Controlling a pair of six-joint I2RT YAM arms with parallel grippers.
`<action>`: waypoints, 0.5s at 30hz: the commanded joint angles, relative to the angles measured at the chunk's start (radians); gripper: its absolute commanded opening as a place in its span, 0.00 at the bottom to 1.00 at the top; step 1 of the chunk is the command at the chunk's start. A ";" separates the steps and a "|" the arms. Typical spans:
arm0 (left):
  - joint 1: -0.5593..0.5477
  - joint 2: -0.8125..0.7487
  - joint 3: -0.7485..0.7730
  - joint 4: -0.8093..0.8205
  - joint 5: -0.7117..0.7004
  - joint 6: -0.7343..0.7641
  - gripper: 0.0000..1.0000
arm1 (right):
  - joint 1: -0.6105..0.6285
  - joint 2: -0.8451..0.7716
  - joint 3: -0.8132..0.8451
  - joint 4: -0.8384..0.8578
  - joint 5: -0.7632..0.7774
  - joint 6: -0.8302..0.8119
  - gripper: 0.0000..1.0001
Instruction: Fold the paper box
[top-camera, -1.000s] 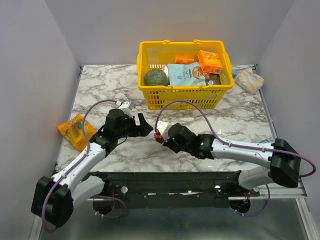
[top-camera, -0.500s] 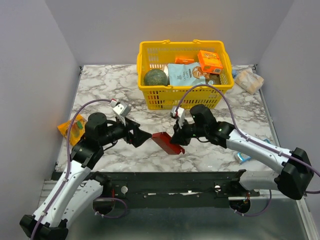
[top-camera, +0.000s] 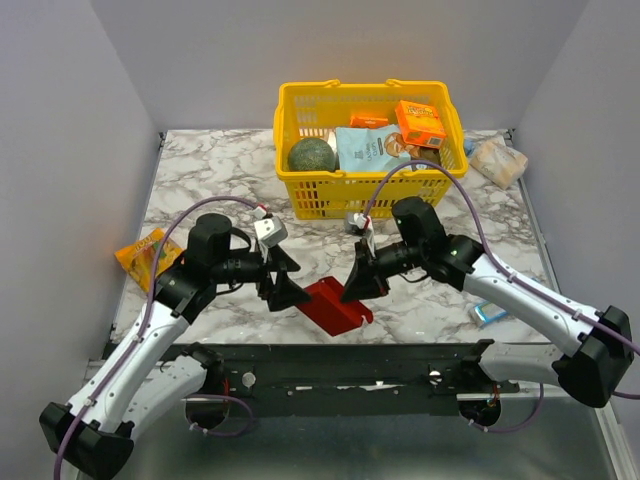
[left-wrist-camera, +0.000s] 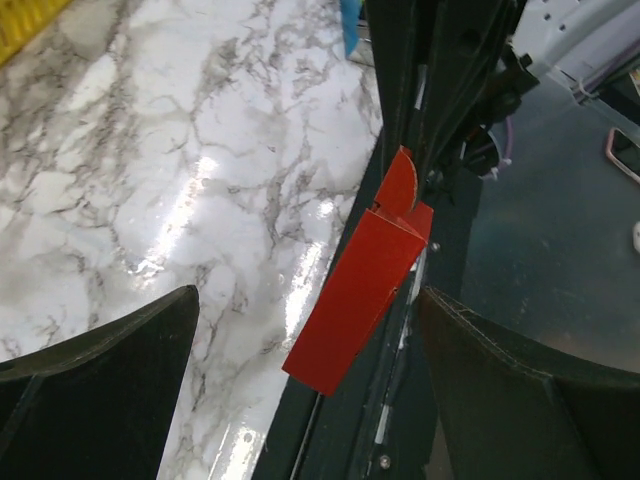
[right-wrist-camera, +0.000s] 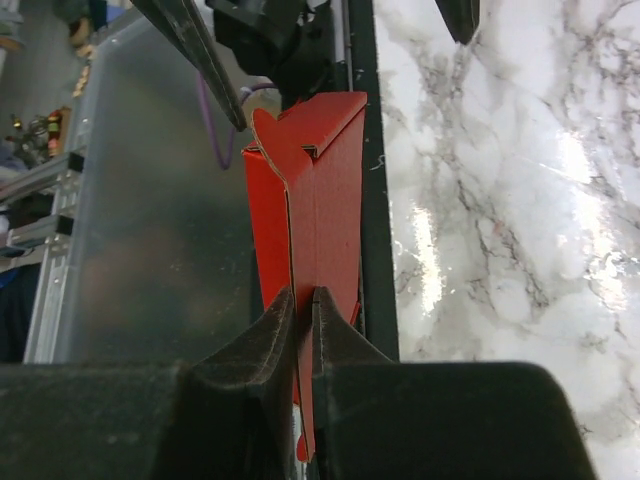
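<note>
The red paper box (top-camera: 334, 307) is partly folded and hangs over the table's near edge between my two grippers. My right gripper (top-camera: 357, 284) is shut on one wall of the paper box (right-wrist-camera: 318, 210), pinching the thin card between its fingertips. A rounded flap sticks out at the box's far end. My left gripper (top-camera: 281, 282) is open just left of the box, its jaws spread wide apart. In the left wrist view the paper box (left-wrist-camera: 362, 287) lies ahead between the fingers, not touching them.
A yellow basket (top-camera: 369, 186) with groceries stands at the back centre. An orange snack packet (top-camera: 150, 260) lies at the left edge. A wrapped packet (top-camera: 499, 160) lies at the back right, a small blue item (top-camera: 487, 313) near the right arm. The black base rail (top-camera: 340, 362) runs along the near edge.
My right gripper has lifted the red box and turned it. My left gripper has swung in beside it, staying open.
</note>
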 joint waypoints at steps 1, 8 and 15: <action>-0.050 0.022 0.015 -0.025 0.136 0.042 0.99 | -0.008 -0.012 0.041 -0.053 -0.120 0.013 0.17; -0.132 0.099 0.040 -0.053 0.127 0.061 0.95 | -0.008 0.020 0.065 -0.083 -0.144 -0.004 0.17; -0.190 0.140 0.030 0.064 0.142 0.002 0.57 | -0.008 0.031 0.073 -0.113 -0.106 -0.034 0.18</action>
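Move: The red paper box, held in the air by the right fingers, lies about 8 cm to the left gripper's right, 5 cm back and 3 cm below. The right fingertips are some 11 cm right of the left gripper, 4 cm back and 2 cm below. From the right hand, the box's middle sits roughly 3 cm left, 2 cm back and 2 cm below. The yellow basket stands far ahead of the left gripper, some 45 cm out, 18 cm right and 10 cm lower. Bring the wide-open left gripper back, to the right and slightly down, about 5 cm in all, turning it some 15 degrees clockwise so the box's near end comes between its fingers, then start closing them. Keep the right fingers pinched on the box panel while easing that hand back 1.5 cm. ##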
